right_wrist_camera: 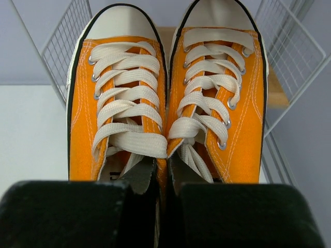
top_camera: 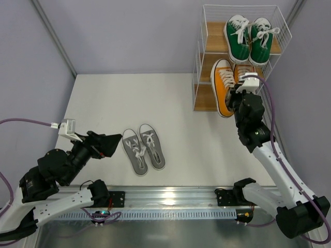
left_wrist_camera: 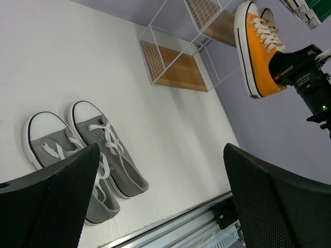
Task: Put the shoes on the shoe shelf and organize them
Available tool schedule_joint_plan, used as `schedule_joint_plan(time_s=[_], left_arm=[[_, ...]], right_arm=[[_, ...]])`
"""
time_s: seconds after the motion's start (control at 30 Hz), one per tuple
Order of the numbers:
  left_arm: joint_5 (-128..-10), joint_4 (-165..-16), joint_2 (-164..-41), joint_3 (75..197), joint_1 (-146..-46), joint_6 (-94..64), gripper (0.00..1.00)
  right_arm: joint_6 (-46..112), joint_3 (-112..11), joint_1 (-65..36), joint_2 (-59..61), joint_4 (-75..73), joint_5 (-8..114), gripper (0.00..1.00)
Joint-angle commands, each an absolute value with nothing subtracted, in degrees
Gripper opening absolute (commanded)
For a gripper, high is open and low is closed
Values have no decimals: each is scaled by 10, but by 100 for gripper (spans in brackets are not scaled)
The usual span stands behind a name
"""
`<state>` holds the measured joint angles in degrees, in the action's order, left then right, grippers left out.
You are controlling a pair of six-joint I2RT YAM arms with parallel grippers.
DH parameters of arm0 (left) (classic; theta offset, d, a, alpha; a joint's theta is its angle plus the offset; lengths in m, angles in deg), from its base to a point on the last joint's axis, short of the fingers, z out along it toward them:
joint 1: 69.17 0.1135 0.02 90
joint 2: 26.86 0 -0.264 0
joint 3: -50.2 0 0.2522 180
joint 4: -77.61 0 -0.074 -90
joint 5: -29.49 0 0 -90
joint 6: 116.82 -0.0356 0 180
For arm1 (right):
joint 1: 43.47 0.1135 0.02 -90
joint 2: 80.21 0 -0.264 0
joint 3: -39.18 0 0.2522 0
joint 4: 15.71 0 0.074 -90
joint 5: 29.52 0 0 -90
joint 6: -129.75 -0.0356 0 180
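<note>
The green pair (top_camera: pixel 248 39) stands on the top board of the white wire shoe shelf (top_camera: pixel 204 98). My right gripper (top_camera: pixel 242 95) is shut on the touching inner walls of the orange pair (top_camera: pixel 223 85), held side by side. In the right wrist view the orange shoes (right_wrist_camera: pixel 165 93) point their toes in between the mesh sides at the middle tier, with the gripper (right_wrist_camera: pixel 166 175) at their openings and the heels outside the shelf. The grey pair (top_camera: pixel 143 150) lies on the table. My left gripper (top_camera: pixel 111 143) is open and empty just left of it; the grey pair (left_wrist_camera: pixel 88 150) shows between the pads.
The shelf's bottom board (left_wrist_camera: pixel 181 75) is bare. A metal rail (top_camera: pixel 170 196) runs along the table's near edge. Walls close the table at the back and on both sides, and the shelf stands in the back right corner.
</note>
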<state>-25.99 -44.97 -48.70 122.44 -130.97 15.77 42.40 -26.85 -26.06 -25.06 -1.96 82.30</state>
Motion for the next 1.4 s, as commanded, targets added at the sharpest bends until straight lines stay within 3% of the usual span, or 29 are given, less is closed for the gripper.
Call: schedule_joint_plan(time_s=[0.0, 0.43, 0.9, 1.37], left_arm=[[-248, -454, -484, 1234, -1310, 145, 100], [-232, -422, -462, 1239, -1310, 166, 100], [-228, -423, -480, 1245, -1310, 158, 100], [-222, -411, -479, 1249, -1310, 168, 100]], right_arm=[[441, -345, -267, -247, -176, 818, 4], [430, -382, -314, -121, -247, 792, 4], [466, -466, -336, -54, -257, 790, 4], [473, -452, -347, -10, -283, 810, 4]])
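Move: The right hand holds the orange shoes pinched together at the mouth of the rack. The middle of the empty middle board is roughly 16 cm straight ahead of it and 10 cm below. The green pair on the top board sits about 15 cm ahead, 3 cm to the right and 14 cm above; the bottom board is 16 cm straight ahead, some 30 cm down. From the idle left hand the middle board is around 37 cm ahead, 45 cm right and 12 cm lower. Keeping its pinch on the two inner sides of the orange shoes, the right hand feeds the pair toe-first into the middle bay, about 11 cm forward under the green shoes. It bobs on the way: up some 3 cm, down about 5, then up again as it presses on, wrist tipping up about five degrees. The gripper ends close against the heel of the left green shoe. ##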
